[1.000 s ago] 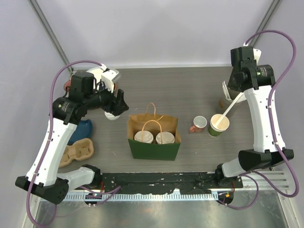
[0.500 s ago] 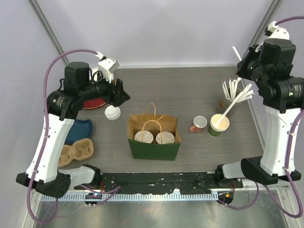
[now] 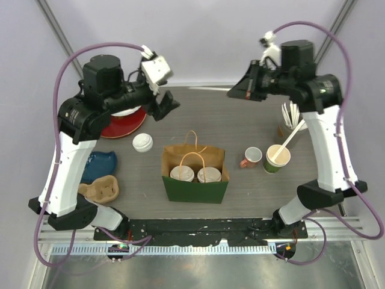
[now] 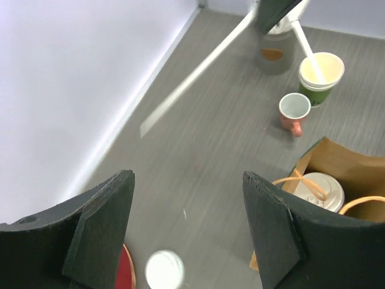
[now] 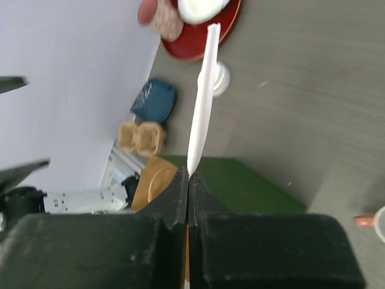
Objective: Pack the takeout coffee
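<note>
Two takeout coffee cups with white lids [image 3: 181, 173] [image 3: 209, 174] stand side by side inside a green paper bag [image 3: 194, 188] with brown handles at mid-table. One lidded cup [image 4: 319, 191] shows in the left wrist view. My left gripper [image 3: 168, 106] [image 4: 187, 223] hangs open and empty, high over the back left of the table. Over the back centre is my right gripper [image 3: 233, 93] [image 5: 189, 174], shut on a thin white stirrer stick [image 5: 202, 102] that juts out past its tips.
A loose white lid [image 3: 142, 142] lies left of the bag beside a red plate [image 3: 123, 123]. A blue dish [image 3: 99, 165] and a cardboard cup carrier [image 3: 99, 191] sit at the left. At the right are a pink mug [image 3: 251, 157], a lidless green cup with a stirrer [image 3: 277, 158] and a stirrer holder [image 3: 290, 117].
My right arm swung from the stirrer holder at the right edge toward the back centre, carrying a stirrer. My left arm rose from the loose lid toward the back, jaws slightly wider.
</note>
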Motion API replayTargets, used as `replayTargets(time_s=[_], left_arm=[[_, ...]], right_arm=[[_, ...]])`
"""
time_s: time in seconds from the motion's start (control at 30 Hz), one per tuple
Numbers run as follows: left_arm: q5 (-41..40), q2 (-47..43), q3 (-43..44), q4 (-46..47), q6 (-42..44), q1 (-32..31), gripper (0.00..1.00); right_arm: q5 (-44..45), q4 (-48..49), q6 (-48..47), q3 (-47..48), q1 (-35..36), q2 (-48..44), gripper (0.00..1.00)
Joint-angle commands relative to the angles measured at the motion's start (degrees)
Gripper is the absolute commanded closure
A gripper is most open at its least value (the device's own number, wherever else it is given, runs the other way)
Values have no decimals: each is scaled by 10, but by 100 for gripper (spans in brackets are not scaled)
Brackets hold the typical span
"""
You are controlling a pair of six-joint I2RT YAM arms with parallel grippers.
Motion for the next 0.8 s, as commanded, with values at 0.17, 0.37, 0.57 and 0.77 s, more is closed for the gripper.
replayTargets(time_s=[0.17, 0.37, 0.57, 0.77], left_arm=[[-38, 48, 80, -104, 177, -109, 27], [-41, 68, 67, -117, 153, -109, 30], [-79, 104, 85, -139, 159, -109, 35], [-83, 118, 103, -171, 169, -109, 56]], right_arm=[[-52, 40, 65, 33, 133, 45, 99], [-73, 29, 52, 34, 154, 48, 99], [-100, 28, 44, 29, 166, 42, 99], [-101, 51, 52, 22, 169, 35, 99]])
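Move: The right hand holds the wrapped straw by one end; its middle lies about 8 cm ahead, 16 cm right and 5 cm below the open left hand. From the right hand, the left gripper is some 21 cm left, 4 cm back and 2 cm higher, and the straw's middle 5 cm ahead, 5 cm left, 3 cm lower. Far below the right hand, the green bag stands 16 cm back and 11 cm left, the red mug 2 cm back and 12 cm right. Sweeping left about 11 cm and drawing back 6, slowing after a quick start, the right hand keeps its shut grip and turns some 20 degrees counter-clockwise, carrying the straw's free length to the left hand. That hand first shifts right and slightly back, then sinks some 8 cm while rolling its left side up and moving forward again, its fingers narrowing around the straw without shutting. ##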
